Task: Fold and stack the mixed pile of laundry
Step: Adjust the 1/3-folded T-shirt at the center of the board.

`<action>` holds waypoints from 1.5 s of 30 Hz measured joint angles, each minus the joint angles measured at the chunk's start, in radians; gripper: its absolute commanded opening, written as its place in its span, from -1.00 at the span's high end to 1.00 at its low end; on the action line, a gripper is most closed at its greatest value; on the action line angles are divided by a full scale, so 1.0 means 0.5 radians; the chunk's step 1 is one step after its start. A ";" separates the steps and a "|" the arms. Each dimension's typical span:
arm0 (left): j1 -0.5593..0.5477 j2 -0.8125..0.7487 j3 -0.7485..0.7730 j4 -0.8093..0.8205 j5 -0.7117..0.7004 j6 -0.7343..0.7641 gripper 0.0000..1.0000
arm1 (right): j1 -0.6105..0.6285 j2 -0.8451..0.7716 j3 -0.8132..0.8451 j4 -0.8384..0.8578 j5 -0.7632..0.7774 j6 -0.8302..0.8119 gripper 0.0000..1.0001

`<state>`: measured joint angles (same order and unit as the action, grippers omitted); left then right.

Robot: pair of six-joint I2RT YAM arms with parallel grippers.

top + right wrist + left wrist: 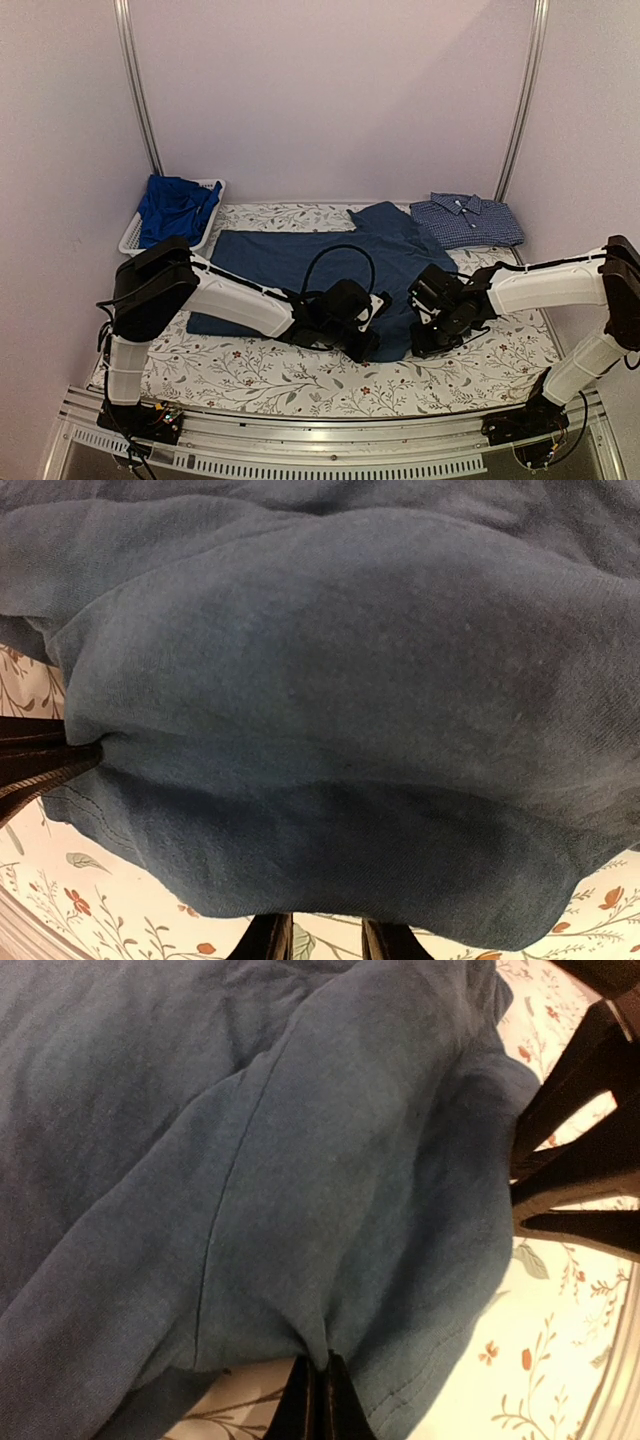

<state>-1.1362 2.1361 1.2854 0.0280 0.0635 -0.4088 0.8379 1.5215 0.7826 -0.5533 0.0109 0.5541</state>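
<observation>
The dark navy T-shirt (310, 262) lies spread across the middle of the flowered table cover, its near right corner bunched up. My left gripper (366, 338) is shut on a pinched fold of that shirt (330, 1210), just above its hem. Close to its right, my right gripper (424, 332) stands open. Its fingertips (270, 942) sit apart at the shirt's hem (330, 780), and the table cover shows between them. The bright royal-blue garment (176, 206) lies in the basket at the back left. The blue checked shirt (466, 220) lies folded at the back right.
The white mesh basket (212, 222) stands at the back left corner. Metal uprights (140, 90) rise at both back corners. The table's metal front rail (330, 440) runs along the near edge, with both arm bases on it.
</observation>
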 measured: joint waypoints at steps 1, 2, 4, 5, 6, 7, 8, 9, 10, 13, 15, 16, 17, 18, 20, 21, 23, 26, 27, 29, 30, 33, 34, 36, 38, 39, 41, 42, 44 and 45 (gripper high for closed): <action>0.000 -0.001 0.000 0.000 0.000 0.000 1.00 | 0.000 0.003 0.000 0.000 0.005 -0.004 0.53; 0.000 0.000 0.000 0.000 0.000 0.000 1.00 | 0.000 0.009 0.000 0.000 0.007 -0.009 0.53; 0.000 -0.001 0.000 0.000 0.000 0.000 1.00 | 0.000 0.037 0.000 0.003 0.007 -0.020 0.54; 0.000 -0.001 0.000 0.000 0.000 0.000 1.00 | 0.000 0.045 0.005 0.003 0.007 -0.025 0.54; 0.000 -0.001 0.000 0.000 0.000 -0.001 1.00 | 0.000 0.050 0.008 0.010 0.006 -0.029 0.56; 0.000 -0.001 0.000 0.000 0.001 -0.001 1.00 | 0.000 0.054 0.008 0.013 0.005 -0.033 0.61; 0.001 -0.001 0.000 0.000 0.001 -0.001 1.00 | 0.000 0.056 0.008 0.014 0.005 -0.034 0.69; 0.001 0.000 0.000 0.000 0.001 -0.001 1.00 | 0.000 0.060 0.009 0.013 0.005 -0.041 0.77; 0.001 -0.001 0.000 0.000 0.002 -0.001 1.00 | 0.002 0.062 0.009 0.013 0.005 -0.045 0.88; 0.002 -0.001 -0.001 0.002 0.004 -0.007 1.00 | 0.002 0.064 0.009 0.014 0.021 -0.053 1.00; 0.004 0.000 -0.002 0.002 0.010 -0.009 1.00 | 0.005 0.058 0.008 0.008 0.021 -0.042 1.00; 0.005 -0.001 -0.002 0.002 0.014 -0.011 1.00 | 0.005 0.050 0.008 -0.005 0.019 -0.042 1.00; 0.006 -0.001 -0.002 0.002 0.016 -0.014 1.00 | 0.008 0.036 0.005 -0.027 0.018 -0.041 1.00; 0.007 0.000 -0.002 0.003 0.018 -0.015 1.00 | 0.012 0.013 0.000 -0.057 0.018 -0.040 1.00; 0.009 0.000 -0.003 0.005 0.024 -0.021 1.00 | 0.017 -0.087 -0.021 -0.128 -0.013 -0.039 1.00; 0.011 -0.001 -0.004 0.006 0.026 -0.023 1.00 | 0.018 -0.151 -0.024 -0.164 -0.030 -0.035 1.00; 0.012 0.000 -0.004 0.006 0.029 -0.027 1.00 | 0.018 -0.284 -0.024 -0.213 -0.062 -0.025 1.00; 0.014 -0.001 -0.005 0.007 0.034 -0.034 1.00 | 0.019 -0.399 -0.024 -0.258 -0.095 0.000 1.00; 0.015 -0.001 -0.006 0.009 0.036 -0.038 0.99 | 0.021 -0.427 -0.024 -0.278 -0.099 0.010 1.00; 0.016 -0.001 -0.011 0.018 0.040 -0.046 0.70 | 0.023 -0.460 -0.024 -0.304 -0.098 0.024 1.00; 0.018 -0.002 -0.018 0.027 0.045 -0.048 0.52 | 0.024 -0.468 -0.024 -0.315 -0.095 0.031 1.00; 0.020 -0.053 -0.095 0.085 0.080 -0.060 0.12 | 0.024 -0.475 -0.018 -0.328 -0.069 0.056 1.00; 0.020 -0.098 -0.150 0.095 0.083 -0.066 0.02 | 0.024 -0.475 -0.010 -0.330 -0.043 0.066 1.00; 0.021 -0.197 -0.264 0.095 0.094 -0.056 -0.17 | 0.023 -0.465 0.025 -0.330 0.011 0.074 1.00; 0.024 -0.301 -0.373 0.090 0.098 -0.052 -0.26 | 0.007 -0.437 0.072 -0.318 0.054 0.081 1.00; 0.027 -0.365 -0.430 0.089 0.101 -0.061 -0.27 | -0.009 -0.422 0.097 -0.306 0.075 0.082 1.00; 0.037 -0.475 -0.490 0.086 0.108 -0.050 -0.28 | -0.057 -0.405 0.138 -0.271 0.101 0.081 1.00; 0.045 -0.529 -0.505 0.088 0.108 -0.047 -0.28 | -0.089 -0.402 0.158 -0.257 0.118 0.079 1.00; 0.066 -0.594 -0.509 0.099 0.100 -0.034 -0.28 | -0.161 -0.397 0.204 -0.221 0.150 0.066 1.00; 0.079 -0.614 -0.511 0.111 0.095 -0.025 -0.28 | -0.199 -0.392 0.233 -0.204 0.172 0.057 1.00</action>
<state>-1.0969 1.8290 1.0298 0.0837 0.1112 -0.4213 0.7383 1.3254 0.8993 -0.6552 0.0967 0.5827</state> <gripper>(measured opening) 0.639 0.003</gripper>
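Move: Just under the right hand's part-open fingers, about 1 cm lower, runs the near edge of the folded T-shirt; that spot is some 11 cm to the right of the left hand, at about its height. The left hand's shut fingers already pinch the shirt's near-side flap, which lies about 11 cm left of the right hand. From the right hand, the T-shirt's far sleeve lies roughly 50 cm ahead and 4 cm left, the checked shirt about 48 cm ahead and 17 cm right. Closing on the near edge of the T-shirt, the right hand pinches it, lifts it up and slightly back by 4 to 5 cm, then carries it forward and higher, ending about 9 cm up with the fingertips swung outward some 15 degrees. The left hand holds its pinch until the right has its grip, then opens wide, drawing off left and slightly back before rising, some 6 cm up in all. ##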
